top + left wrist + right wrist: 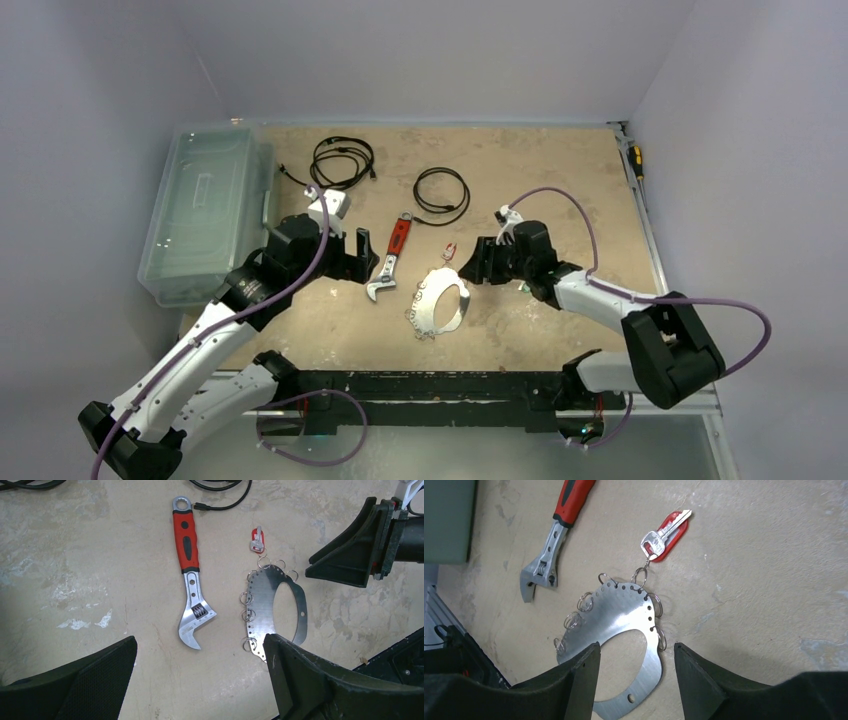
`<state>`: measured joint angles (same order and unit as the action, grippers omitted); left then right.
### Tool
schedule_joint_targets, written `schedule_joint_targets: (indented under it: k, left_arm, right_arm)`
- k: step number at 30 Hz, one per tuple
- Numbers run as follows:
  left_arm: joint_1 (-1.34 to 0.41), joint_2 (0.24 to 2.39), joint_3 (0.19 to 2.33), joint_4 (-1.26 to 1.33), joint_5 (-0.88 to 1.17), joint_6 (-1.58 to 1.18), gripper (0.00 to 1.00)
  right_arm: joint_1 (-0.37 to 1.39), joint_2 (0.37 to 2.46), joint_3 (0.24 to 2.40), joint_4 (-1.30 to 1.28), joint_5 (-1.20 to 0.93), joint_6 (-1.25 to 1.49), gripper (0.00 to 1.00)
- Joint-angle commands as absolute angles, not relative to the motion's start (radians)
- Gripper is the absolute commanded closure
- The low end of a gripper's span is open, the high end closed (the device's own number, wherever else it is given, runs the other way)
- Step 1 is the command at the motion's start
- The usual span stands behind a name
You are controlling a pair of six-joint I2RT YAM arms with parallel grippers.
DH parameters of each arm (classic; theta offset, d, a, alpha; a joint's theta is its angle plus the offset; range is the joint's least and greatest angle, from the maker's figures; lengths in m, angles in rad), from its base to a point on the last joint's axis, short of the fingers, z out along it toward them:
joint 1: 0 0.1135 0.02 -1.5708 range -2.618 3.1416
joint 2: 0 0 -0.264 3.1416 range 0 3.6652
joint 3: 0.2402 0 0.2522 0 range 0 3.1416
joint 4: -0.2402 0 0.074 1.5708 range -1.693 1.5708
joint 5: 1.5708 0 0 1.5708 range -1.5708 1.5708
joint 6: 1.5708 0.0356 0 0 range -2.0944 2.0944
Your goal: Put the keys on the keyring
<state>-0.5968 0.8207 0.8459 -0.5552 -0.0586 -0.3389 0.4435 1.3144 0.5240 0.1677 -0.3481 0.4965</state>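
Note:
The keyring [440, 300] is a flat silvery oval plate with a large hole, lying on the table and edged with several small split rings [574, 620]. One key with a red tag [663, 534] lies just beyond its top edge and looks linked to a ring there; the key also shows from above [450, 249] and in the left wrist view [257, 539]. My right gripper [636, 647] hovers over the plate [619, 615], jaws apart on either side of its right band, not touching it. My left gripper [200, 645] stands wide open and empty, left of the plate [262, 597].
A red-handled adjustable wrench [393, 258] lies between the two grippers, just left of the plate. Two black coiled cables [342, 160] [442, 195] sit farther back. A clear plastic bin [205, 215] stands at the left edge, and a screwdriver [636, 160] lies along the right rail.

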Motion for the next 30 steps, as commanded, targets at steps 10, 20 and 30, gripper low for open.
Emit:
schedule_joint_targets:
  k: [10, 20, 30]
  left_arm:
    - [-0.594, 0.797, 0.846, -0.529, -0.059, -0.323, 0.03]
    - [-0.595, 0.796, 0.846, -0.526, -0.060, -0.324, 0.03]
    - [-0.595, 0.790, 0.845, -0.528, -0.068, -0.327, 0.03]
  right_arm:
    - [0.523, 1.391, 0.518, 0.239, -0.228, 0.484, 0.43]
    - [0.524, 1.423, 0.510, 0.253, -0.219, 0.491, 0.56]
    - [0.525, 1.431, 0.509, 0.251, -0.207, 0.499, 0.66]
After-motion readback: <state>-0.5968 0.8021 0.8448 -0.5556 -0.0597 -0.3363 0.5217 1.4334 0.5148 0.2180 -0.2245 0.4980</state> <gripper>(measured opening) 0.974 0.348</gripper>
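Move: The small ring on the right edge of the metal keyring plate lies about 5 cm below the right hand, some 2 cm to its left and 1 cm ahead. From this hand the plate's middle is about 7 cm left and 3 cm back, the red-tagged key about 5 cm left and 7 cm ahead, and the green-tagged key some 11 cm right and 1 cm ahead. From the left hand that ring is roughly 18 cm right, 4 cm ahead and 19 cm down. Lower the right gripper about 4 cm onto the small ring at the keyring plate's right edge, easing it about 1 cm to the left at the start. Tip the hand's left side down by about 5 degrees, and draw the fingers partly together so the tips straddle the ring, stopping short of a pinch. ##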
